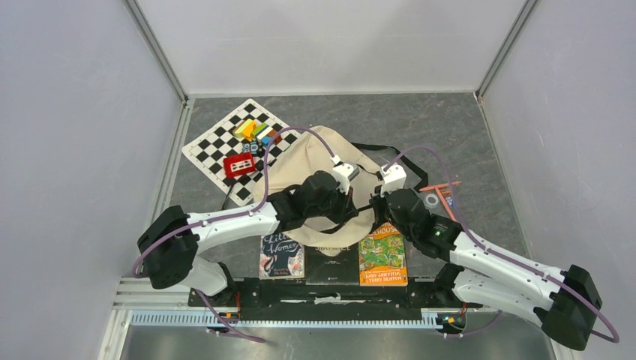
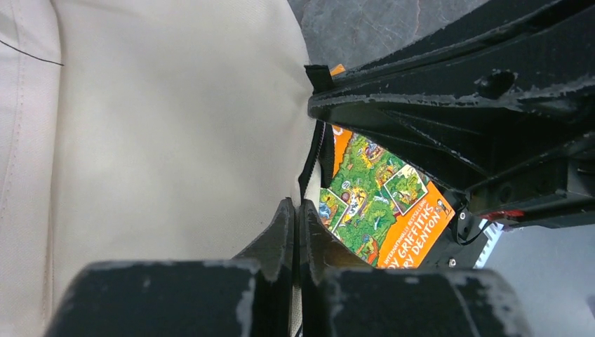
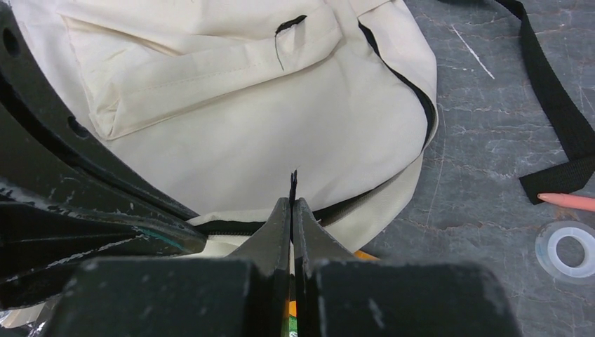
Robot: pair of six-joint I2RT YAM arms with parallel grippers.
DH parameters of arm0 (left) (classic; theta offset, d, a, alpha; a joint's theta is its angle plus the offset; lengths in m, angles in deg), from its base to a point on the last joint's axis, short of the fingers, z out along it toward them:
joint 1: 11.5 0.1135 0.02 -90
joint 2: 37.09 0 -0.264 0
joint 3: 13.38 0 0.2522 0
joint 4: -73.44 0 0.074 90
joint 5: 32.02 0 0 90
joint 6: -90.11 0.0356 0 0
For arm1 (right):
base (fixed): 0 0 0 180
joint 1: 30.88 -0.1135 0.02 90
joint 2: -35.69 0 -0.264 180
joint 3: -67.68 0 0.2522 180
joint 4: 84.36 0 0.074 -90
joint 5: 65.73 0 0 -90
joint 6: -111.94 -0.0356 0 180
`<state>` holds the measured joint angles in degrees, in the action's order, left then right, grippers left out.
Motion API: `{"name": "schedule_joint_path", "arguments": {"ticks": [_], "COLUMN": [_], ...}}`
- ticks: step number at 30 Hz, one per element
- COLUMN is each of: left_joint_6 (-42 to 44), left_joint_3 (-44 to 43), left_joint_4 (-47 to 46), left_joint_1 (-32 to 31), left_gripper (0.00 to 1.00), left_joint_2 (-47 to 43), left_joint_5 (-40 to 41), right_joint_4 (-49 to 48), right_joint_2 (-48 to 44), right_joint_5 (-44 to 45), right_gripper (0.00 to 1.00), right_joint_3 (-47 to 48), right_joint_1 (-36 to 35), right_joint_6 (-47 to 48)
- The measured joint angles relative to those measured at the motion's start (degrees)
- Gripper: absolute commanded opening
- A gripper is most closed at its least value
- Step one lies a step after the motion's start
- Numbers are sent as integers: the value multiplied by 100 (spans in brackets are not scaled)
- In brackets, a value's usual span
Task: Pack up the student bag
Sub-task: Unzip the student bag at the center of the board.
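The student bag (image 1: 315,161) is a cream canvas backpack lying flat mid-table, its black-trimmed opening toward the arms. Both grippers meet at that near edge. My left gripper (image 1: 355,201) (image 2: 296,208) is shut, with a sliver of cream fabric between its fingers beside the black zipper trim (image 2: 313,158). My right gripper (image 1: 373,201) (image 3: 292,202) is shut on a thin black tab at the bag's zipper line; the tab's tip (image 3: 292,181) sticks out past the fingertips. An orange and green book (image 1: 383,255) (image 2: 382,210) lies just below the bag's edge.
Two more books (image 1: 281,255) (image 1: 334,260) lie along the near edge. A chessboard (image 1: 217,146) with coloured blocks (image 1: 255,131) and a red item (image 1: 238,165) sits at the back left. A black strap (image 3: 554,105), pink pencil (image 3: 570,202) and tape ring (image 3: 570,249) lie right of the bag.
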<state>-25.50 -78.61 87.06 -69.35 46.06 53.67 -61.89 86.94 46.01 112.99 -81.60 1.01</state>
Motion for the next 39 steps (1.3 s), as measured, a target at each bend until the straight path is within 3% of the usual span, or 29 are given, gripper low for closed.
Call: {"name": "schedule_joint_path", "arguments": {"ticks": [9, 25, 27, 29, 31, 34, 39], "left_joint_6": [234, 402, 402, 382, 354, 289, 225], "left_joint_3": [452, 1526, 1558, 1565, 1563, 1478, 850], "left_joint_4": [-116, 850, 953, 1075, 1298, 1506, 1379], "left_joint_1": [24, 24, 24, 24, 22, 22, 22], "left_gripper": [2, 3, 25, 32, 48, 63, 66], "left_joint_2": [-328, -2463, -2680, -2796, -2850, -2732, -2020], "left_joint_5": [-341, -142, -59, -17, -15, -11, -39], "right_joint_4": [422, 509, 463, 413, 382, 382, 382], "right_joint_2": [66, 437, 461, 463, 461, 428, 262], "right_joint_5": [595, 295, 103, -57, -155, -374, -715], "right_gripper": [0, 0, 0, 0, 0, 0, 0], "right_joint_3": [48, 229, 232, 234, 236, 236, 236], "right_joint_1": [66, 1169, 1187, 1193, 1250, 1298, 1296], "right_joint_6": [199, 413, 435, 483, 562, 634, 684]}}
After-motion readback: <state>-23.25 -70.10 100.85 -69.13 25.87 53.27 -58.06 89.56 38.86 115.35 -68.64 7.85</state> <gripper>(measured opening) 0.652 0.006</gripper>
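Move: Both hands are already shut on the zip. The left one pinches the bag's edge beside it; the zip's visible left end lies about 8 cm to its left, 4 cm back and slightly below, and the zip pull in the right fingers some 7 cm to its right and 2 cm ahead. From the right hand, the bag's right side is about 7 cm ahead and 4 cm right, a little lower; the tape roll 16 cm right and 4 cm ahead, the orange book 13 cm back and 2 cm right, both some 8 cm lower. Keeping its pinch on the zip edge, the left hand drags it roughly 10 cm left and 5 cm back, then opens, lets go and starts back to the right. Against it the right hand, still clamped on the pull, draws right and somewhat forward by about 7 cm, dipping slightly and turning clockwise, then eases back left a couple of centimetres while turning back. ##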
